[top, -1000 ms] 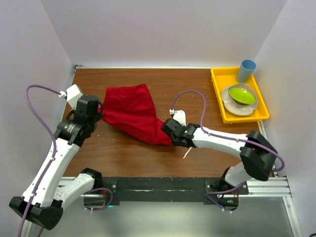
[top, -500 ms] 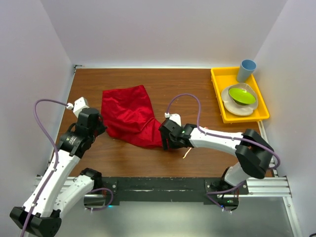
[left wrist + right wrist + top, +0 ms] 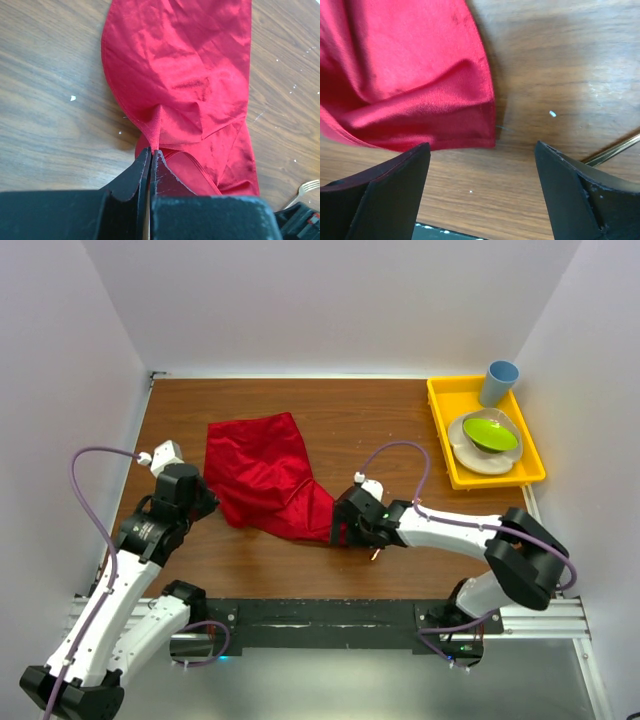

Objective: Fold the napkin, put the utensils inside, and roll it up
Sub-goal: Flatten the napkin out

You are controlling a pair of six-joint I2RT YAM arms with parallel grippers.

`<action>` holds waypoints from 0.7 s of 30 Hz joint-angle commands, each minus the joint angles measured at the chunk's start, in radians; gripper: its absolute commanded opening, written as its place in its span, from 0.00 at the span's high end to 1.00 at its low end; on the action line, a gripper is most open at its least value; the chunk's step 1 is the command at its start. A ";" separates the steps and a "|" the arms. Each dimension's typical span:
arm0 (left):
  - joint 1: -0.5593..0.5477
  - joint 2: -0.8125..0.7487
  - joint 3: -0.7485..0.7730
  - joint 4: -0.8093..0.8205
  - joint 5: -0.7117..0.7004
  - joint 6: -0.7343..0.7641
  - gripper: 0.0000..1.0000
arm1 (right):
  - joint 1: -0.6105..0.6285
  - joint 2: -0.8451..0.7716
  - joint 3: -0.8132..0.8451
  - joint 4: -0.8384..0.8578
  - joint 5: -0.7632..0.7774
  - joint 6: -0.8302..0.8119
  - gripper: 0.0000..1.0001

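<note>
The red napkin [image 3: 265, 475] lies rumpled on the wooden table, left of centre. My left gripper [image 3: 207, 502] is shut on a pinch of its near-left edge; in the left wrist view the cloth [image 3: 185, 75] rises into the closed jaws of the left gripper [image 3: 151, 150]. My right gripper [image 3: 345, 531] is open and empty at the napkin's near-right corner. In the right wrist view that gripper [image 3: 481, 149] hovers over bare wood just below the cloth's corner [image 3: 470, 120]. A thin copper fork [image 3: 376, 553] lies beside the right gripper; it also shows in the left wrist view [image 3: 305, 189] and in the right wrist view [image 3: 615, 150].
A yellow tray [image 3: 440, 430] stands at the far right with a white plate [image 3: 470, 452], a green bowl [image 3: 490, 433] and a blue cup [image 3: 499, 382]. White walls close in the table at the left, back and right.
My left gripper has pulled toward the near edge with the napkin's edge, dragging the cloth a little left. My right gripper has shifted slightly nearer and to the right.
</note>
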 commanded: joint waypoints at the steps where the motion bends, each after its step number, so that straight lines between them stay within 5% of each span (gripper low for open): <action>1: 0.004 -0.011 0.002 0.038 0.021 -0.006 1.00 | -0.050 -0.063 -0.060 0.157 -0.047 0.079 0.09; 6: 0.004 -0.028 -0.001 0.037 0.031 -0.014 1.00 | -0.081 -0.023 -0.101 0.266 -0.113 0.052 0.12; 13: 0.006 -0.037 0.019 0.024 0.031 -0.011 1.00 | -0.084 -0.023 -0.167 0.430 -0.219 0.093 0.28; 16: 0.004 -0.040 0.031 0.029 0.020 -0.008 1.00 | -0.082 -0.029 -0.155 0.447 -0.219 0.079 0.54; 18: 0.004 -0.034 0.062 0.037 0.003 -0.005 1.00 | -0.094 -0.054 -0.078 0.376 -0.207 0.011 0.95; 21: 0.004 0.027 0.158 0.089 -0.015 0.003 1.00 | -0.162 -0.062 0.149 0.204 -0.173 -0.132 1.00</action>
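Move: The right hand is open and almost at the napkin's near right corner, which lies about 1 cm ahead, 2 cm to its left and 1 cm below. The body of the napkin spreads some 14 cm ahead and 18 cm left of that hand; the fork's middle is about 2 cm ahead and 8 cm right. From the raised left hand, the same corner lies roughly 26 cm right, 4 cm back and 17 cm below. The right fingers close from wide open and pinch the napkin's near right corner. Before they shut, that hand slides low about 3 cm left and 2 cm forward over the cloth, rolling some 15-20 degrees so its left side rises, then comes up about 1 cm. The left hand keeps its pinch on the other corner, almost in place, and edges up about 1.5 cm. ##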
